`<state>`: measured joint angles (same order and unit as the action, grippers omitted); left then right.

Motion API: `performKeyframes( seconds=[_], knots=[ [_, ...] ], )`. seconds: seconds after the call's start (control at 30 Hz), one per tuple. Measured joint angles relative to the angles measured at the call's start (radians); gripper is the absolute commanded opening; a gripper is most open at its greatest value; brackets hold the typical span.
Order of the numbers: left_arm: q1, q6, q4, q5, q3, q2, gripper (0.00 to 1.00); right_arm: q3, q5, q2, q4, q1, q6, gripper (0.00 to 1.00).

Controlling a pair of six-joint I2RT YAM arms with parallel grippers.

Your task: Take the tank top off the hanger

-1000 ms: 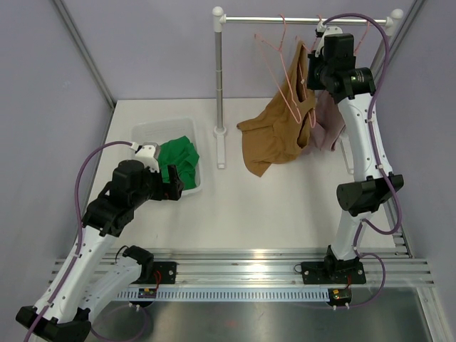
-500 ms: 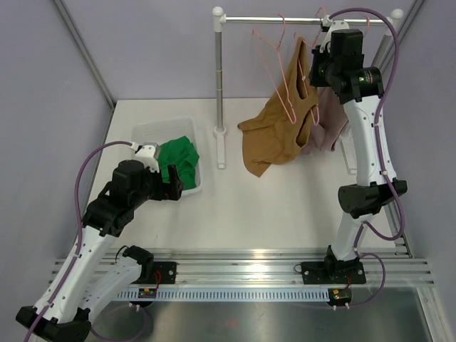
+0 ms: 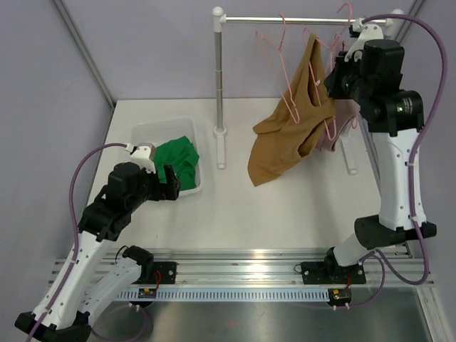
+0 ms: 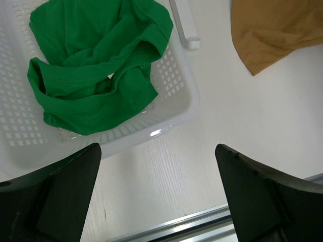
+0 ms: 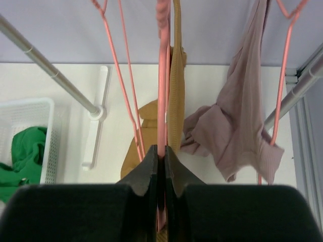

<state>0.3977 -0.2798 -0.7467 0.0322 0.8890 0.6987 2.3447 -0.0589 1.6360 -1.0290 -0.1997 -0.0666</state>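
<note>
A tan tank top (image 3: pixel 281 139) hangs by a strap from a pink wire hanger (image 3: pixel 330 122), and its lower part droops toward the table. My right gripper (image 3: pixel 340 68) is high up by the rail's right end, shut on that hanger. In the right wrist view the hanger wire (image 5: pixel 162 75) runs straight into my right gripper (image 5: pixel 161 151), and the tan strap (image 5: pixel 176 75) hangs just behind it. My left gripper (image 3: pixel 174 182) stands wide open and holds nothing. It hovers over bare table (image 4: pixel 157 147) at the basket's near corner.
A white basket (image 3: pixel 146 135) holds a green garment (image 3: pixel 178 160) at the left. A rack's rail (image 3: pixel 299 20) and post (image 3: pixel 219 78) stand at the back. An empty pink hanger (image 3: pixel 285 78) and a mauve garment (image 3: pixel 347 117) hang from the rail.
My right arm has risen and swung right with the hanger in its grip, and the tank top has followed. The left arm has barely shifted.
</note>
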Motion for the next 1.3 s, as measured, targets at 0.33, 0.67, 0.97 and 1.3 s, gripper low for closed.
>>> performKeyframes(
  seconds=[0.33, 0.67, 0.97, 1.3],
  knots=[
    [-0.01, -0.037, 0.019, -0.001, 0.04, -0.066, 0.99, -0.463, 0.134, -0.478, -0.023, 0.0, -0.041, 0.0],
    [0.113, -0.145, 0.245, -0.101, 0.224, 0.057, 0.99, -0.76, 0.379, -0.916, -0.109, 0.0, -0.053, 0.0],
    [0.478, -0.101, 0.481, -0.005, 0.226, 0.19, 0.99, -0.918, 0.65, -1.032, -0.111, 0.0, -0.079, 0.0],
    [0.723, 0.071, 0.635, 0.187, 0.262, 0.406, 0.89, -0.985, 0.81, -0.993, 0.008, 0.0, -0.16, 0.0]
  ],
)
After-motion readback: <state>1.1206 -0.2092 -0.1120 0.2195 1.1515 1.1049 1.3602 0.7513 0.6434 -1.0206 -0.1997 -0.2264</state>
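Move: The right hand already pinches the pink hanger; the brown tank top hangs from it, its middle some 9 cm left, 2 ahead and 20 below. The pink tank top hangs about 9 cm ahead, 5 right and 18 below this hand, the empty hanger 10 ahead, 15 left and 5 below. From the left hand the brown tank top is roughly 20 cm ahead, 37 right and level; the green tank top lies 14 ahead, 1 left, 19 below. Back towards the base by about 30 cm, sinking a little, the right hand draws the pinched hanger away from the rack, then turns it some 40 degrees counter-clockwise, left side rising. The open left hand rises, then sweeps right some 24 cm to the hanger's far end, turning clockwise and levelling its fingers beside the brown shoulder strap; its touch can't be seen. ##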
